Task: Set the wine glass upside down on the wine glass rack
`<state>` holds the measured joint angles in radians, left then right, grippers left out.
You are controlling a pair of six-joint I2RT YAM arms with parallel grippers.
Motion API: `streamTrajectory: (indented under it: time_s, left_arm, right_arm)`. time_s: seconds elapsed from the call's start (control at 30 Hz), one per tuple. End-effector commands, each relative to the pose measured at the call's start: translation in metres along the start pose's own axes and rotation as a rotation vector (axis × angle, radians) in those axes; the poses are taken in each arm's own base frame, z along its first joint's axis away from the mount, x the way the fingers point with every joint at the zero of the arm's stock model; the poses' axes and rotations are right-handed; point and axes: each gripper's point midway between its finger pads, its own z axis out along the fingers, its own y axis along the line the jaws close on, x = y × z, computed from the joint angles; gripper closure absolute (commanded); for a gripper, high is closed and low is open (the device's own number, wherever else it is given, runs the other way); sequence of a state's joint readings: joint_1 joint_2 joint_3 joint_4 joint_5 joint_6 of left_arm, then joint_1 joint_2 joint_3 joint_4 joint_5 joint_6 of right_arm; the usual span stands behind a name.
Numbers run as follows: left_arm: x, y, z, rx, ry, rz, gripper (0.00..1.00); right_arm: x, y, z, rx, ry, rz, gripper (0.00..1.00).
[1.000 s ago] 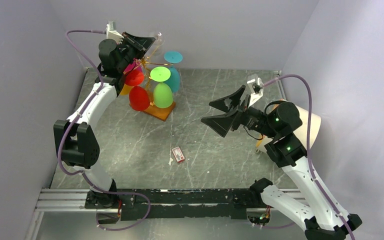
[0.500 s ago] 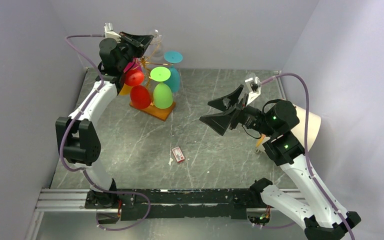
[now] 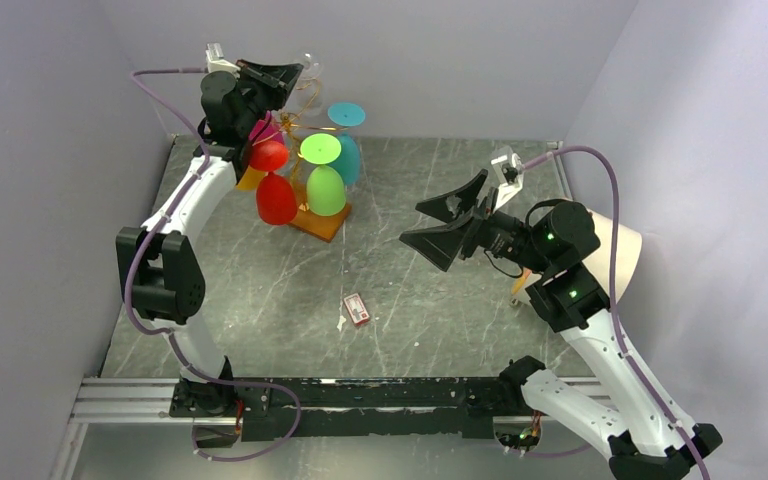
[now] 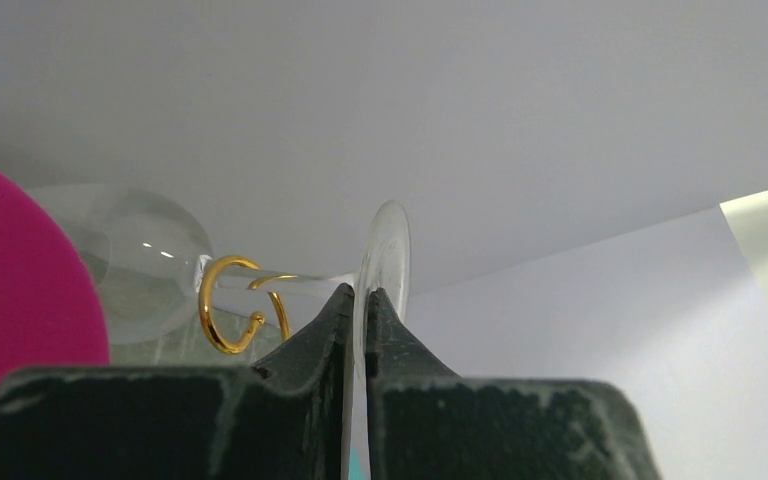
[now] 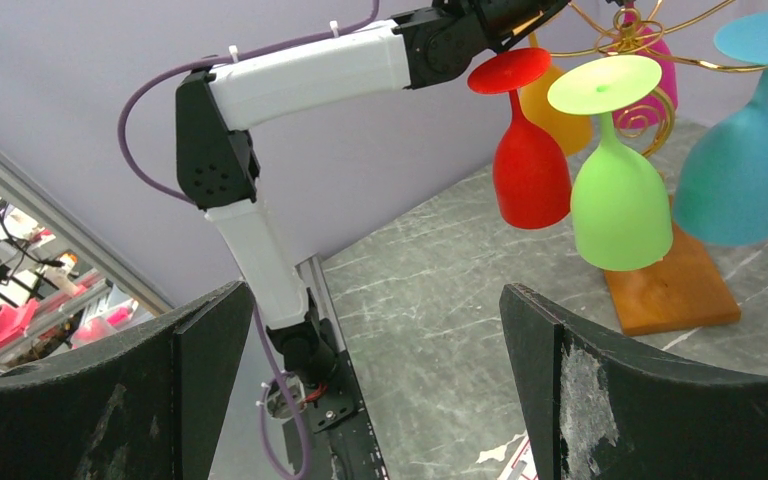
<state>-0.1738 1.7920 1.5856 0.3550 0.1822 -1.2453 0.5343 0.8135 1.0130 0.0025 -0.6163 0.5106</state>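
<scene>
The clear wine glass (image 3: 310, 72) hangs upside down at the rack's back. My left gripper (image 3: 293, 73) is shut on its round foot. In the left wrist view the foot's rim (image 4: 388, 250) sits pinched edge-on between the fingertips of the left gripper (image 4: 360, 292), the stem runs left through a gold scroll (image 4: 222, 318), and the bowl (image 4: 145, 258) lies beyond it. The wine glass rack (image 3: 294, 124) stands on its wooden base (image 3: 322, 223). My right gripper (image 3: 415, 222) hangs wide open over mid-table, empty, facing the wine glass rack (image 5: 650, 28).
Red (image 3: 277, 198), green (image 3: 326, 188), teal (image 3: 346, 155), magenta (image 3: 262, 131) and orange (image 3: 249, 179) glasses hang upside down on the rack. A small red and white packet (image 3: 357, 309) lies on the table. The back wall is close behind the rack.
My left arm has risen a little and drawn back with the clear glass. The right gripper held still, open throughout.
</scene>
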Motion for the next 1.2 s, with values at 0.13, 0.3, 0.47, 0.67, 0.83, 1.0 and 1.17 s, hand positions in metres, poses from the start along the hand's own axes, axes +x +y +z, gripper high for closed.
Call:
streamTrajectory:
  time_s: [0.13, 0.3, 0.47, 0.67, 0.83, 1.0, 1.17]
  left_arm:
    - [-0.022, -0.025, -0.004, 0.033, -0.081, 0.062, 0.93]
    - [-0.03, -0.021, -0.007, -0.041, -0.109, 0.079, 0.86]
    - [-0.034, -0.016, -0.011, -0.084, -0.129, 0.076, 0.76]
    - [-0.036, -0.015, -0.015, -0.102, -0.139, 0.091, 0.69]
    - [-0.041, -0.021, -0.02, -0.108, -0.157, 0.11, 0.66]
    - [-0.046, -0.03, -0.028, -0.101, -0.18, 0.143, 0.63]
    - [-0.053, -0.034, -0.037, -0.111, -0.218, 0.174, 0.63]
  right_arm:
    - [-0.009, 0.009, -0.003, -0.022, -0.031, -0.032, 0.0]
    - [-0.008, 0.008, -0.002, -0.025, -0.03, -0.028, 0.0]
    - [-0.01, 0.01, -0.003, -0.03, -0.035, -0.025, 0.0]
    - [-0.01, 0.011, -0.003, -0.032, -0.038, -0.018, 0.0]
    - [-0.01, 0.01, -0.002, -0.032, -0.038, -0.013, 0.0]
    - [-0.01, 0.011, -0.002, -0.036, -0.04, -0.013, 0.0]
    - [-0.011, 0.011, -0.003, -0.034, -0.042, -0.011, 0.0]
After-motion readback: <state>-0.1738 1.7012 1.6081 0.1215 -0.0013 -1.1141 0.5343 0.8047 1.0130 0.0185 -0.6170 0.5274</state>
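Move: The left gripper still pinches the upturned clear glass by its foot; the rack's rear hook lies about 4 cm below the left hand, some 2 cm back and 1 cm right. The hanging pink glass is 7 cm left and 4 cm back, the rack's centre 3 cm left and 10 cm back, the blue glass 8 cm right and 8 cm back. From the right hand, that hook is about 35 cm ahead, 19 cm left. Lower the left gripper about 3 cm towards the rear hook, easing left, and as it sinks open the fingers to roughly a third so they let go of the clear glass's foot. Then lift by nearly as much while drawing left and slightly back, away from the glass, some 3.5 cm left in all, with the wrist turning gently counter-clockwise. ##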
